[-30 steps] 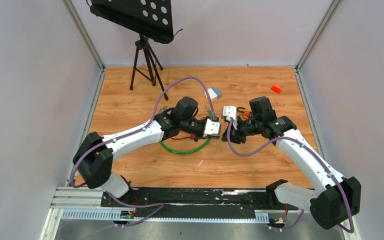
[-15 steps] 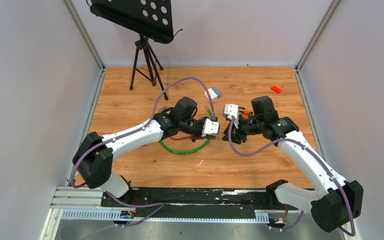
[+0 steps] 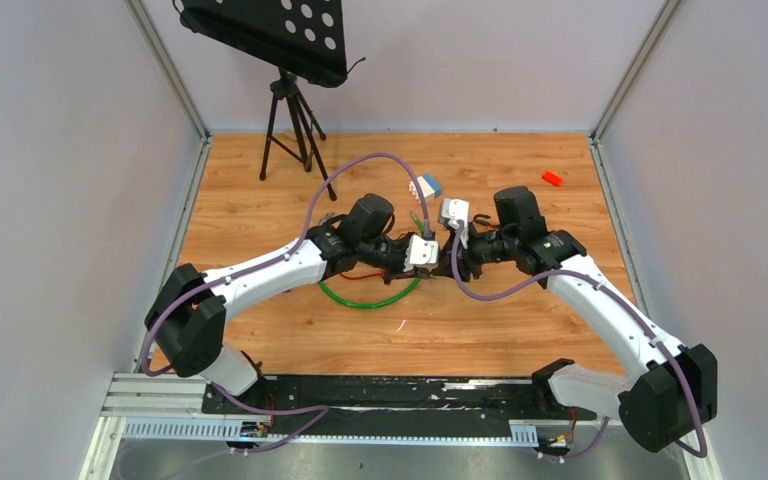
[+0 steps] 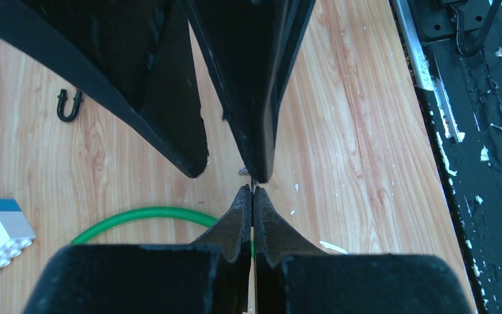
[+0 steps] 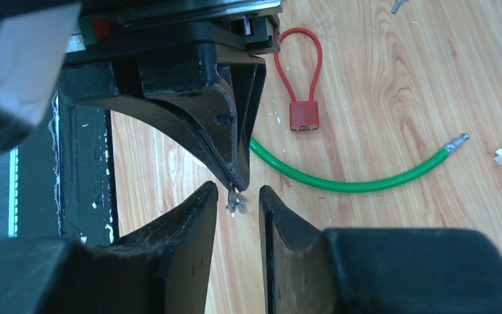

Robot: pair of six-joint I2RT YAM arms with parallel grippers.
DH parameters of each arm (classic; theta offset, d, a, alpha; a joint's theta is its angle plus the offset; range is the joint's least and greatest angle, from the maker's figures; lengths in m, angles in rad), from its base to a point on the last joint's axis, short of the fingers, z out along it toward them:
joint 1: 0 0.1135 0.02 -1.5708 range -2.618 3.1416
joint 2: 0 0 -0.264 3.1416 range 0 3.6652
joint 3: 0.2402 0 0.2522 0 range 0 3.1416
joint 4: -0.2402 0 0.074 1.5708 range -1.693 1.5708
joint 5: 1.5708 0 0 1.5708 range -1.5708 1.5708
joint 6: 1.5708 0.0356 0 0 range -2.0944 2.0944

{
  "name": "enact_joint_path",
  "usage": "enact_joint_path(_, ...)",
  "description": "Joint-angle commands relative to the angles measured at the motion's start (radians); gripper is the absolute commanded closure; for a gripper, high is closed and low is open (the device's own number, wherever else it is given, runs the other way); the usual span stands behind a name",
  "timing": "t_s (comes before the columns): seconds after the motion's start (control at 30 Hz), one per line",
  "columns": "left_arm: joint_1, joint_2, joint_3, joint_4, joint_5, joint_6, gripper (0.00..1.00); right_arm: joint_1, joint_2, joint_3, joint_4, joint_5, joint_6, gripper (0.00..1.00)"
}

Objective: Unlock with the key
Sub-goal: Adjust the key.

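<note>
My left gripper [image 4: 253, 190] is shut on a small silver key [image 5: 234, 199], whose tip sticks out past the fingertips. My right gripper [image 5: 238, 191] is open, with one finger on each side of the key and not touching it. The two grippers meet tip to tip above the floor in the top view, the left gripper [image 3: 436, 262] and the right gripper [image 3: 453, 264]. A red padlock with a red cable loop [image 5: 303, 114] lies on the wood floor beyond them, apart from both grippers.
A green cable [image 5: 353, 181] curves on the floor under the grippers, also in the top view [image 3: 370, 300]. A black U-shaped shackle [image 4: 68, 105], a blue-and-white block [image 3: 425, 186], a red brick [image 3: 552, 178] and a tripod stand [image 3: 290, 110] are further off.
My right arm has moved left toward the left gripper, and its open fingers now bracket the key. The left arm has barely moved.
</note>
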Motion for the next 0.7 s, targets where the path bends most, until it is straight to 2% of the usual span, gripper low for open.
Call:
enact_joint_path(0.0,0.0,-0.048,0.036,0.011,0.013,-0.031,1.0,0.021,0.025,0.003,0.049,-0.004,0.022,0.69)
enact_joint_path(0.13,0.0,-0.054,0.033,0.019,0.009,-0.035,1.0,0.028,0.044,-0.001,0.035,-0.009,0.009,0.69)
enact_joint_path(0.3,-0.001,-0.057,0.03,0.021,0.011,-0.035,1.0,0.032,0.054,-0.007,0.023,0.007,-0.009,0.75)
enact_joint_path(0.67,0.001,-0.059,0.02,0.029,0.014,-0.036,1.0,0.031,0.049,-0.006,0.0,0.014,-0.045,0.98)
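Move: The key sticks out of the left hand's shut fingertips, roughly 1 cm to the right of that hand and slightly below. From the open right hand it lies about 2 cm below and 1 cm to the left. On the table, some 17 cm below the right hand, the red lock lies about 9 cm left and 1 cm ahead, the green cable's free end 11 cm ahead and 3 cm left, the white-blue brick 16 cm ahead and 1 cm left. The right hand sinks about 2 cm and closes its fingers on the key the left still grips. ##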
